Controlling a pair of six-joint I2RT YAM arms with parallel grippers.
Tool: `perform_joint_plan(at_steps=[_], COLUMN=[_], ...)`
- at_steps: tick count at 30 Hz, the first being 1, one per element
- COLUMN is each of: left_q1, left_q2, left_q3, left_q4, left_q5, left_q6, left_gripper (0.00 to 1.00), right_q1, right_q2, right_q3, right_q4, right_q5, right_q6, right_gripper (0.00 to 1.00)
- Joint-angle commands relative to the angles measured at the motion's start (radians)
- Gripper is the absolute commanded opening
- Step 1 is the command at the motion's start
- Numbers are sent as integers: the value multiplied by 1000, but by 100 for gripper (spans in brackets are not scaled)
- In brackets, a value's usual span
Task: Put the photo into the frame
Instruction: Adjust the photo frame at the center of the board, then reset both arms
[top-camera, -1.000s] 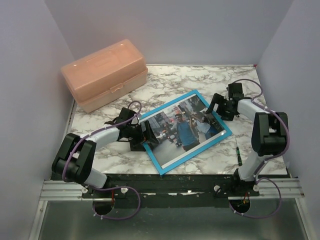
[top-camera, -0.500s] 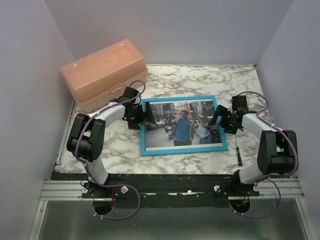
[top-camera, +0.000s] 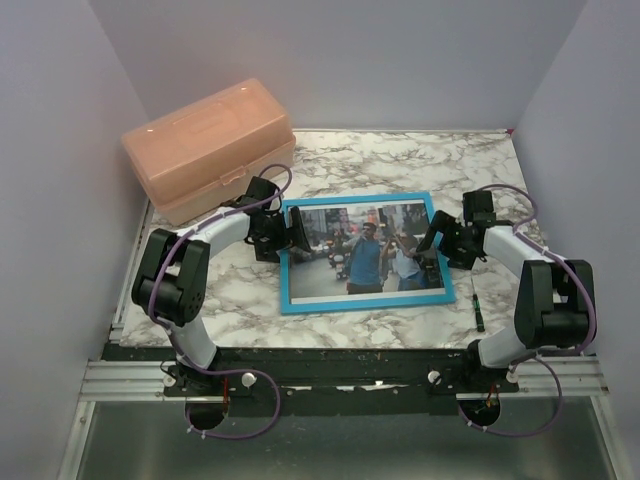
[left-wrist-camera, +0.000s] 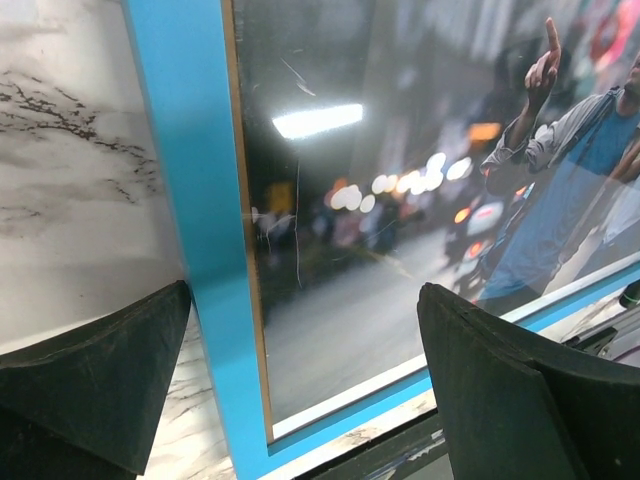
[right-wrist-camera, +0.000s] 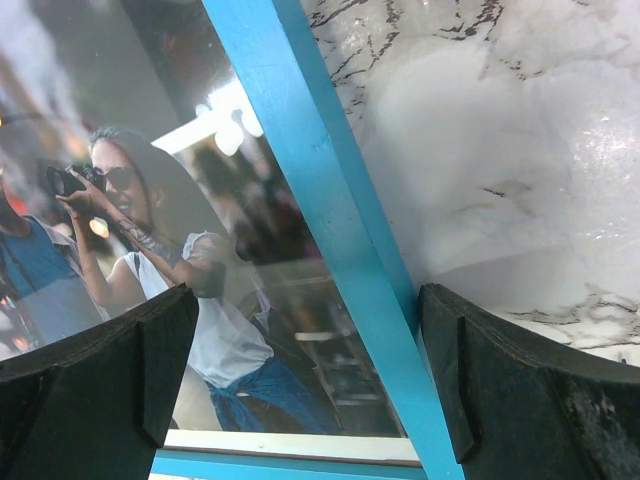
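Note:
The frame (top-camera: 365, 301) lies flat on the marble table with its blue face up. The photo (top-camera: 365, 250) sits inside it, picture side up, showing a man in a blue shirt. My left gripper (top-camera: 288, 236) is at the frame's left edge. In the left wrist view it (left-wrist-camera: 300, 400) stands open astride the blue rail (left-wrist-camera: 190, 200), one finger over the marble and the other over the photo (left-wrist-camera: 400, 200). My right gripper (top-camera: 438, 240) is at the right edge. It (right-wrist-camera: 305, 390) is open too, straddling the right rail (right-wrist-camera: 330, 220) beside the photo (right-wrist-camera: 150, 250).
A closed peach plastic box (top-camera: 210, 148) stands at the back left, close behind my left arm. A dark screwdriver (top-camera: 477, 308) lies near the front right, just off the frame's corner. Walls enclose the table on three sides.
The frame with the photo has turned from a diagonal lie to square with the table edge. Both grippers followed its ends, the left arm swinging far back. Jaws stayed open.

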Motion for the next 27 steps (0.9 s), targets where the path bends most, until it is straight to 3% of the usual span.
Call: perform_joint_plan(at_steps=[1,10,14,19,27], left_q1=[-16,-16,-16,-15,-16], left_q2=[-41,-158,-256,-459,-769], left_q3=[4,35,11,-105,-341], left_q4=[-39,-168,-164,-39,229], left_q5=[-32,-431,-444,-386,-488], left_q6=[-7,-30,-11,31,82], left_gripper=[98,99,99,99,99], right_q1=[21,21,21,22,21], right_q2=[17,-101,-160,-243,-475], right_q3=[7,-19,-5,-3,-120], right_q4=[-86,-114,-133,-95,136], right_q5=[-11,117,171,180,150], right_q6=[45,81,78,56,-4], right_gripper=[100,100,100,100,100])
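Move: The framed photo lies flat between the hands, its middle about 18 cm to the right of the left hand and level with it, 1 or 2 cm lower. From the right hand that middle is some 17 cm to the left, barely ahead, about 1 cm lower. The pink box stands roughly 23 cm ahead and 21 cm to the left of the left hand; the green screwdriver lies about 13 cm back and 11 cm to the right of the right hand. Both grippers, wide open with their outer fingers against the blue frame's two short sides, come free of it. The left hand goes out leftward first, then mostly up, about 12 cm up and 7 cm left in all, its fingers swinging up forward by some 30 degrees. The right eases slightly back, then rises about 8 cm with a small drift to the right, tilting forward-up less. ##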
